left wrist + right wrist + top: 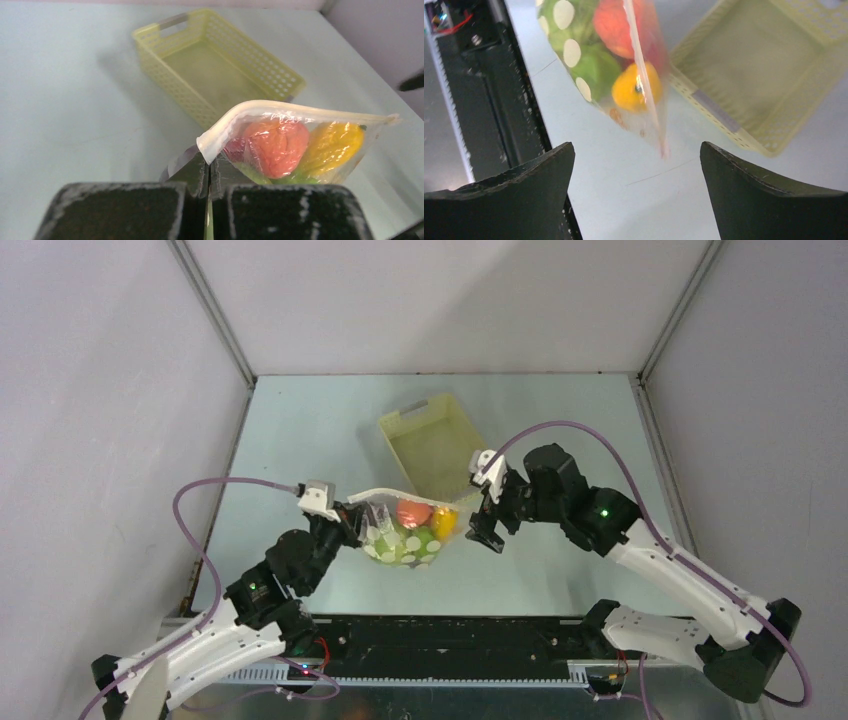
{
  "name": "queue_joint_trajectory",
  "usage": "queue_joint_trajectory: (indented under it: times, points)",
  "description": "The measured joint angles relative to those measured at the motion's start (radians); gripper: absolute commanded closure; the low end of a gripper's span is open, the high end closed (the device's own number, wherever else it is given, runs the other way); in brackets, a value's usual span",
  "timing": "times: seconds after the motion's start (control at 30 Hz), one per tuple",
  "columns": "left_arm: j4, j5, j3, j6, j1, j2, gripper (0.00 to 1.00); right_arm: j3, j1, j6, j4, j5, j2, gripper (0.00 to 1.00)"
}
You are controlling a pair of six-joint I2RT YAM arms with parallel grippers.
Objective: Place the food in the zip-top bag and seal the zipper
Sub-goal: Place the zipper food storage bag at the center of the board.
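The dotted clear zip-top bag [405, 530] hangs above the table, filled with the food: a peach [277, 146], a rounded yellow piece [330, 146], green pieces and a dark red one. My left gripper [352, 516] is shut on the bag's left corner just under the zipper [280, 107]; in the left wrist view [208, 167] its jaws pinch the plastic. My right gripper [483, 525] is open just off the bag's right corner, touching nothing; in the right wrist view [636, 165] the bag [599, 60] hangs ahead of the fingers [549, 170], with the rounded yellow piece inside.
The pale yellow slotted basket [435, 445] stands empty behind the bag, also seen in the left wrist view [215, 65] and the right wrist view [764, 75]. The arms' black base rail [430, 635] runs along the near table edge.
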Motion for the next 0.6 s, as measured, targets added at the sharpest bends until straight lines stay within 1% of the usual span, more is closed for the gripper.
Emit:
queue_joint_trajectory:
  times: [0.17, 0.27, 0.37, 0.43, 0.5, 0.6]
  points:
    - [-0.148, -0.212, 0.119, -0.119, 0.008, 0.066, 1.0, -0.042, -0.024, 0.101, 0.087, 0.105, -0.112, 0.0]
    - [-0.223, -0.301, 0.18, -0.192, 0.06, 0.104, 1.0, -0.068, -0.063, 0.149, 0.132, 0.137, -0.196, 0.01]
    - [-0.264, -0.34, 0.197, -0.244, 0.201, 0.146, 1.0, -0.08, -0.093, 0.179, 0.155, 0.152, -0.244, 0.0]
    - [-0.265, -0.333, 0.197, -0.256, 0.3, 0.175, 1.0, -0.085, -0.1, 0.195, 0.158, 0.161, -0.253, 0.01]
    - [-0.232, -0.317, 0.194, -0.244, 0.406, 0.213, 1.0, -0.087, -0.106, 0.202, 0.158, 0.168, -0.254, 0.01]
    - [-0.171, -0.289, 0.19, -0.211, 0.531, 0.272, 1.0, -0.092, -0.116, 0.206, 0.158, 0.176, -0.244, 0.01]
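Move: The left hand already grips the bag's left zip corner. The bare board left of the crate, where it heads, lies some 5 cm ahead, 5 cm to its left and 18 cm below; the filled bag's middle hangs about 11 cm to the right, 2 cm back and 7 cm below, and the empty crate stands roughly 18 cm ahead, 18 cm right and 16 cm below. From the right hand, the bag's middle is about 15 cm left, 1 cm ahead and 8 cm lower. Leftward and somewhat forward, speeding up, the left hand swings the hanging bag about 17 cm away from the right gripper, turning some 50 degrees counter-clockwise while its shut fingers keep their pinch on the zip corner. The right hand, already open and off the bag, backs away up and to the right with some forward drift, fingers tilting upward. ##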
